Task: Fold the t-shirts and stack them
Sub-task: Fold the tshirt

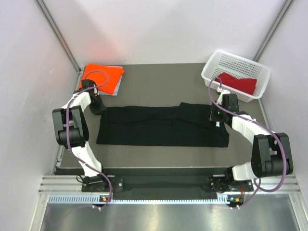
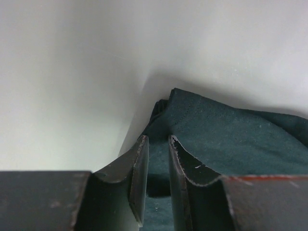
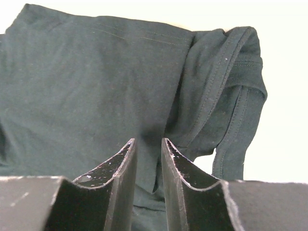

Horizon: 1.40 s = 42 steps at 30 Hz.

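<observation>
The large black t-shirt (image 1: pixel 159 126) lies flat across the middle of the table, folded into a long strip. My left gripper (image 1: pixel 98 107) stands at its far left corner. In the left wrist view the left gripper (image 2: pixel 158 139) is open by a narrow gap, over the dark cloth (image 2: pixel 231 139) and pinching nothing. My right gripper (image 1: pixel 215 117) is at the shirt's right end, and its jaws (image 3: pixel 147 141) also stand open just above the cloth (image 3: pixel 86 86), by the collar folds. The orange t-shirt (image 1: pixel 102 75) lies folded on the teal one (image 1: pixel 118 83) at the back left.
A white mesh basket (image 1: pixel 236 58) stands at the back right corner with the dark red t-shirt (image 1: pixel 239 83) inside. White walls close in the left, right and far sides. Both arm bases sit at the near edge.
</observation>
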Tool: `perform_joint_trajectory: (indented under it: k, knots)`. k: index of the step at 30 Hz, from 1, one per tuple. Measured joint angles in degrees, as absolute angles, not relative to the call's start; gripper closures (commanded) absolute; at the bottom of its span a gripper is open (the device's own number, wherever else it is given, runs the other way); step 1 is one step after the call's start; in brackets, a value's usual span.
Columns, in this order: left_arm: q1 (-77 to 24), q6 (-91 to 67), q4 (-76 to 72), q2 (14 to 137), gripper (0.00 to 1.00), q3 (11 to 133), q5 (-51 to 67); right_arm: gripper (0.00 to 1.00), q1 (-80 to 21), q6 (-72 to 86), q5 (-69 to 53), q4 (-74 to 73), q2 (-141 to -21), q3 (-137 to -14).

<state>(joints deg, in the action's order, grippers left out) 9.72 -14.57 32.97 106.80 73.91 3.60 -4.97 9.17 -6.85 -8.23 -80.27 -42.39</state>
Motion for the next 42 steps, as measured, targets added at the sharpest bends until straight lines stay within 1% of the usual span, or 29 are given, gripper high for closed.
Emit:
perform_joint_trajectory:
  k: [3, 9, 16, 23, 26, 31, 39, 42]
  knots:
    - [9.7, -14.5, 33.0, 106.8, 0.72, 73.9, 4.1, 0.68, -5.0, 9.0, -6.1, -8.2, -81.9, -42.6]
    - [9.0, -14.7, 31.9, 103.2, 0.72, 73.8, 7.4, 0.67, -5.0, 8.4, -6.2, -8.3, -86.8, -46.4]
    - [8.3, -16.9, 25.9, 95.7, 0.71, 70.3, 16.2, 0.66, -5.0, 6.5, -7.9, -7.6, -87.8, -49.6]
    - [5.7, -18.9, 23.5, 95.8, 0.72, 68.4, 23.0, 0.66, -5.0, 5.6, -8.3, -8.6, -89.9, -53.8]
    - [3.0, -19.9, 22.8, 95.8, 0.71, 67.9, 25.5, 0.67, -5.0, 5.7, -7.6, -9.6, -92.0, -55.8]
    - [-0.2, -20.1, 22.7, 95.8, 0.71, 67.9, 27.7, 0.67, -5.0, 6.6, -6.1, -11.8, -94.1, -57.2]
    - [0.1, -20.1, 22.7, 95.7, 0.71, 67.9, 27.9, 0.68, -5.0, 8.6, -4.8, -13.3, -94.1, -57.1]
    - [0.1, -20.1, 22.7, 95.7, 0.71, 67.9, 27.9, 0.68, -5.0, 9.3, -4.6, -13.3, -94.1, -57.0]
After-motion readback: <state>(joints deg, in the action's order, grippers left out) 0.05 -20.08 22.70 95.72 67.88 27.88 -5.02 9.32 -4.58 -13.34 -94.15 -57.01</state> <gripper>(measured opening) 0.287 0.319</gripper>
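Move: Just ahead of the left fingertips, some 3 cm out, is the black t-shirt's far left corner, nearly at fingertip height; the stretch of its far folded edge the hand heads over lies about 13 cm to the right and 2 cm ahead. The orange stack is roughly 18 cm ahead. From the right hand, the far edge is about 7 cm straight ahead and 3 cm lower, the white label 3 cm right and 4 cm back, and the basket 24 cm ahead, 13 cm right. Coming up off the t-shirt's left corner, the left hand lifts about 8 cm, then sweeps some 14 cm right over the far folded edge, its fingertips swinging out to the right and forward, and waits there. The right hand dips slightly, then slides about 5 cm forward towards the far edge, low over the cloth. Both grippers stay part open. ##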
